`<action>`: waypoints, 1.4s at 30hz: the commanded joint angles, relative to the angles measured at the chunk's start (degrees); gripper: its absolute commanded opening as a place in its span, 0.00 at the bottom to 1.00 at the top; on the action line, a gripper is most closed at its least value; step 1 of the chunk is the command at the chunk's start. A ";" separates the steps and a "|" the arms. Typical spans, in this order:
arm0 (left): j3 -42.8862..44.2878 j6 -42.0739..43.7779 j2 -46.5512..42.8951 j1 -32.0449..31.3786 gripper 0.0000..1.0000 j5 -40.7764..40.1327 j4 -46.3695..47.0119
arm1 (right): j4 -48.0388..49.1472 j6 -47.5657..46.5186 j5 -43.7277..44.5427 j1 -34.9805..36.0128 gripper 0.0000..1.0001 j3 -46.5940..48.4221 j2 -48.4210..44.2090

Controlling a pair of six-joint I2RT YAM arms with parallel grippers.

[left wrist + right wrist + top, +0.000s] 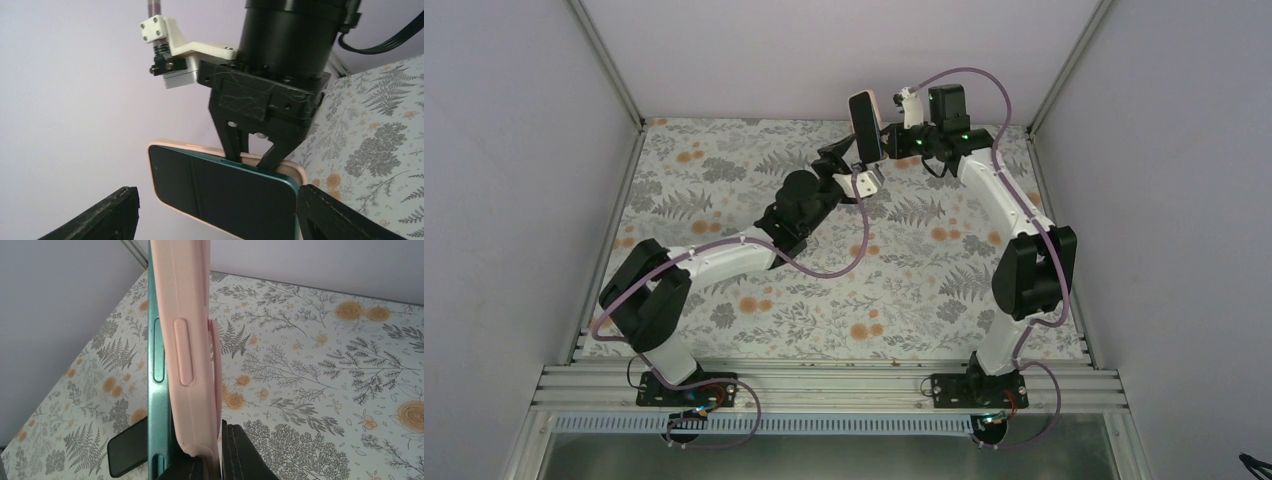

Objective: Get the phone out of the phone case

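Note:
My right gripper (892,140) holds the pink phone case (189,335) in the air over the far side of the table, shut on the case's long wall. The teal phone (156,365) stands partly out of the case along that edge, its dark screen (220,190) facing my left wrist camera. In that view the right gripper's fingers (231,142) pinch the case rim (296,171) from above. My left gripper (216,220) is open. One of its fingertips (107,215) is well off the phone's left end, the other (332,215) right at its right end.
The floral table top (724,300) lies below the raised phone. White walls and aluminium corner posts (609,60) close in the back and sides. Both arms meet near the far middle, with purple cables (844,265) looping off them.

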 commanded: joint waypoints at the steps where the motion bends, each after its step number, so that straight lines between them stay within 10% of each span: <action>1: 0.90 -1.38 1.17 -1.64 0.78 0.26 4.42 | 4.44 2.05 -0.41 0.38 0.04 1.34 -1.68; 42: 8.36 0.99 14.45 1.66 0.77 -18.33 18.96 | 5.56 2.53 -8.12 1.86 0.04 -2.79 -4.06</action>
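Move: The phone, still in its case and pinched by the right fingers at the case's rim, has its middle about 6 cm ahead of the left hand, 3 to the right and 4 higher. From the right hand, that middle is some 4 cm left, 1 ahead and 2 above. Another black phone lies on the table roughly 22 cm left of the left hand, 10 back and 31 below. Left hand, fingers open, reaches about 5 cm forward and 2 down, one fingertip meeting the phone's lower edge. ##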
